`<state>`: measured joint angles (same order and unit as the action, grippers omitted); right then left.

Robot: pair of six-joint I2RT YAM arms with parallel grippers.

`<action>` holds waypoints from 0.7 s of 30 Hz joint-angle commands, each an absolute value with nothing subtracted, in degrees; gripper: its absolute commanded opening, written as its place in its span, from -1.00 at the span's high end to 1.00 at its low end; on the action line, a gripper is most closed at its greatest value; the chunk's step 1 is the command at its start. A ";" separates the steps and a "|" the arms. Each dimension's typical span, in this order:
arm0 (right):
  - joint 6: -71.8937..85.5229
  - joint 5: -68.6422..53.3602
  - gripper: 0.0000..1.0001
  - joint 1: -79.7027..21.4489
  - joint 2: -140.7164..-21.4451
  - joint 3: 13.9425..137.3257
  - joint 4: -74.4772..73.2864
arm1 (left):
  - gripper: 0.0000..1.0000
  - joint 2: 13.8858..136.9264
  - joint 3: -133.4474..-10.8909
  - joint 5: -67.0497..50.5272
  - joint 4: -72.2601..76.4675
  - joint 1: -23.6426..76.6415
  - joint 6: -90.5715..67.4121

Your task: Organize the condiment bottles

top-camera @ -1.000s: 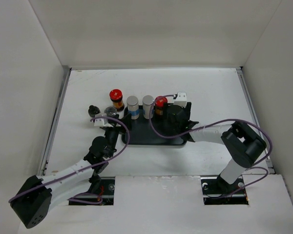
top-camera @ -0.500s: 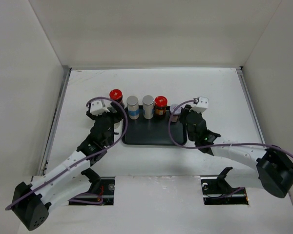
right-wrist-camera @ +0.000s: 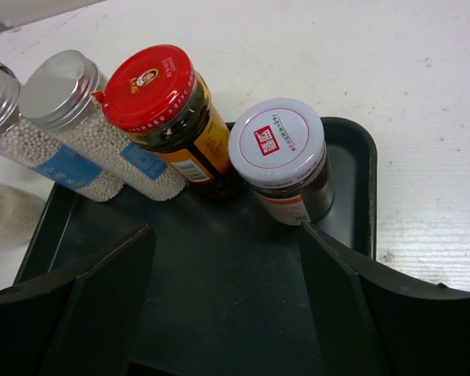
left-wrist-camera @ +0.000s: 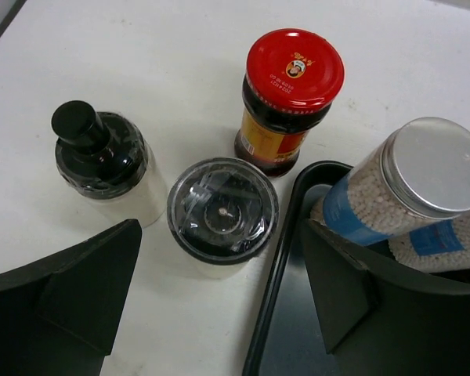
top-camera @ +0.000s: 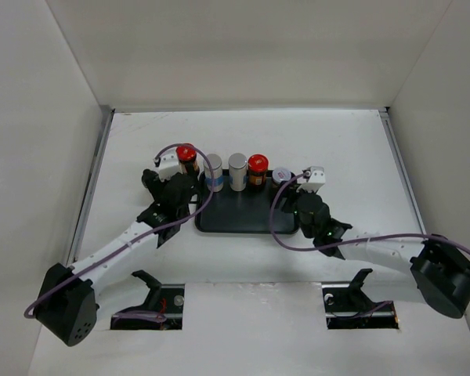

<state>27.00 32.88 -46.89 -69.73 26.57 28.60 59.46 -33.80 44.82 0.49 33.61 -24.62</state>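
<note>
In the black tray [right-wrist-camera: 219, 274] two silver-capped cylinders [right-wrist-camera: 59, 90], a red-lidded jar [right-wrist-camera: 153, 94] and a silvery-lidded jar [right-wrist-camera: 278, 145] stand in a row along the far side. My right gripper [right-wrist-camera: 223, 301] is open just short of the silvery-lidded jar, holding nothing. On the table left of the tray stand a second red-lidded jar [left-wrist-camera: 292, 94], a clear shaker [left-wrist-camera: 222, 211] and a black-capped bottle [left-wrist-camera: 98, 157]. My left gripper [left-wrist-camera: 219, 294] is open with the shaker just ahead between its fingers and its right finger over the tray rim [left-wrist-camera: 286, 258].
From above, the tray [top-camera: 247, 219] lies mid-table with both grippers at its ends, left gripper [top-camera: 178, 186] and right gripper [top-camera: 295, 197]. White walls enclose the table on three sides. Purple cables loop over both wrists.
The right gripper has opened and backed off the silvery-lidded jar, which now stands at the tray's right end. The left gripper has moved right, closer to the shaker and tray.
</note>
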 commanded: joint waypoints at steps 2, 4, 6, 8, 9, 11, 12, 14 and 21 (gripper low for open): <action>27.86 31.12 -0.62 -47.33 -67.59 26.10 33.75 | -0.65 63.01 -37.88 42.37 2.28 30.37 -23.38; 27.86 31.11 -0.62 -47.59 -67.41 26.10 33.75 | -0.64 65.38 -38.49 41.49 2.72 28.96 -23.29; 27.60 31.46 -0.63 -47.94 -66.89 25.93 33.75 | -0.59 67.14 -38.58 41.05 3.86 28.26 -23.20; 27.77 31.64 -0.64 -47.94 -66.53 25.67 33.75 | -0.52 69.16 -39.02 40.70 4.57 27.20 -23.03; 27.86 31.29 -0.64 -47.94 -66.53 25.58 33.75 | -0.47 69.87 -39.28 40.17 4.92 26.85 -22.94; 27.78 31.29 -0.64 -47.94 -66.79 25.66 33.75 | -0.32 70.40 -39.03 39.38 6.58 26.76 -22.94; 27.60 31.55 -0.64 -47.94 -66.97 25.84 33.75 | -0.22 70.49 -38.94 39.11 7.46 26.76 -22.94; 27.60 31.47 -0.64 -47.94 -67.50 25.84 33.92 | 0.02 69.62 -39.02 39.46 7.39 27.20 -22.94; 27.68 31.20 -0.64 -47.94 -67.76 25.49 35.07 | 0.27 55.30 -38.40 44.29 3.79 34.04 -21.36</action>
<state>27.07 31.62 -47.35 -67.94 25.63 30.68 63.16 -36.47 40.53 0.58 31.53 -22.63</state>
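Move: The squat black-lidded jar stands almost straight in front of the left hand, about 4 cm ahead, 1 cm to the left, its middle some 5 cm lower. The black-capped bottle is roughly 6 cm ahead and 9 cm left, the red-lidded jar about 10 cm ahead and 2 cm right, and the nearest white-bead jar some 7 cm ahead and 9 cm right. From the right hand, the black-lidded jar lies about 35 cm to the left and 4 cm ahead. With its fingers open, the left hand reaches forward and down about 3 cm each way, drifting slightly left and tipping a few degrees downward, to straddle the black-lidded jar, and its fingers close and pinch the jar from both sides near its top. Keeping that grip, it then rises about 3 cm while drawing back and right a little under 2 cm each, the wrist tipping back up, away from the table. ##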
